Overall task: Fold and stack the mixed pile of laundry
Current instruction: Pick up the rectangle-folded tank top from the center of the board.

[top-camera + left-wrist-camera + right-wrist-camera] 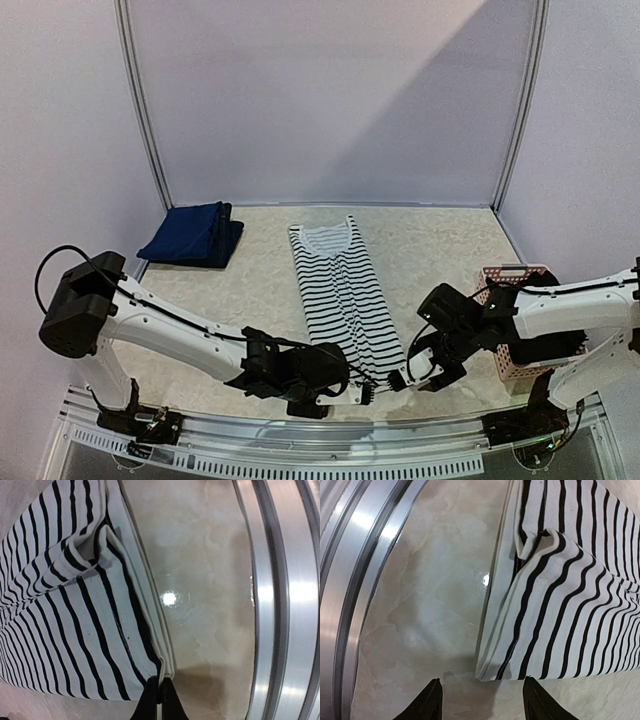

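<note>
A black-and-white striped tank top (345, 290) lies folded into a long narrow strip down the middle of the table, neckline at the far end. My left gripper (362, 392) is shut on its near hem corner; in the left wrist view the black fingertips (160, 692) pinch the layered hem edge of the tank top (65, 620). My right gripper (402, 380) stands open just short of the other near corner. In the right wrist view nothing sits between its fingers (481, 690), and the tank top's (560, 605) hem ends just beyond them. A folded navy piece (192, 235) lies at the far left.
A pink slotted basket (512, 375) stands at the right, partly behind the right arm. The metal rail (320, 430) along the table's near edge runs close beside both grippers. Purple walls close in the back and sides.
</note>
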You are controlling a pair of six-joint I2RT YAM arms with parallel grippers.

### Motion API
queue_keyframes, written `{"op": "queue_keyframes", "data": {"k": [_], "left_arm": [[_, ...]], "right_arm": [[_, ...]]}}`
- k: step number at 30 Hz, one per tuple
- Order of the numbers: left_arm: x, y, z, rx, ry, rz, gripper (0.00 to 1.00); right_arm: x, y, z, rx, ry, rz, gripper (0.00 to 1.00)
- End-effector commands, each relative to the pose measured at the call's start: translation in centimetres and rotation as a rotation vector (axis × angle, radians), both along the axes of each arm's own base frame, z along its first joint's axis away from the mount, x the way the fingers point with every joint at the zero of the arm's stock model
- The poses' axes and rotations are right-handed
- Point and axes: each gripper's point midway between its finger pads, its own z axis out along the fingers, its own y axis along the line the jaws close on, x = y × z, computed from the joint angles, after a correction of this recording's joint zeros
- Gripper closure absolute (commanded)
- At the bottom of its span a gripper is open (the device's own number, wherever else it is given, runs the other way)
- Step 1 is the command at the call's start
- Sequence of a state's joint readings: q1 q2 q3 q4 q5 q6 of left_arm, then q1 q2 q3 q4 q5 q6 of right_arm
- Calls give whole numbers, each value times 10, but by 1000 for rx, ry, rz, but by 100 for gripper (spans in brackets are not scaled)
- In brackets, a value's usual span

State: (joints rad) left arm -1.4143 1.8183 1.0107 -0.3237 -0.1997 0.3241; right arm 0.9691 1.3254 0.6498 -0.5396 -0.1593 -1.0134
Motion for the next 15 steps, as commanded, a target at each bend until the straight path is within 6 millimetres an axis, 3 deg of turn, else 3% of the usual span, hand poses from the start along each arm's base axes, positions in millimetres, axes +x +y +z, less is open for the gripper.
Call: {"op": "queue_keyframes", "data": {"k": [1,6,10,13,15], "left_arm": [[-5,2,3,-27,4,9,100],[-4,6,3,-30,-1,20,100],[-3,8,3,-33,-6,26,100],[-2,9,2,-30,-9,27,100],[-2,9,4,-32,-12,29,100]], "right_arm": [[-1,15,-4,-1,-20,49,45],[1,11,-19,-48,-27,46,48],[6,14,-23,-59,-36,28,58],[8,15,-25,-71,-32,18,72],[7,15,-27,-87,-14,16,89]]}}
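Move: The right near corner of the folded tank top's hem lies just under my half-open right fingers, about 2 cm down and 1 to 2 cm to the left. The tank top's middle is some 27 cm ahead and 17 cm left of that hand. The basket stands roughly 32 cm to its right and 16 cm farther out. From my left hand, already shut on the hem's left corner, that right corner is about 18 cm to the right and 3 cm ahead. I lower my right hand about 2 cm onto the right corner of the hem, easing back slightly at first, then slide it some 1.5 cm left and a little forward as the fingers close from half open, down over the corner from either side. My left hand keeps its pinch on the left corner, nearly still. ##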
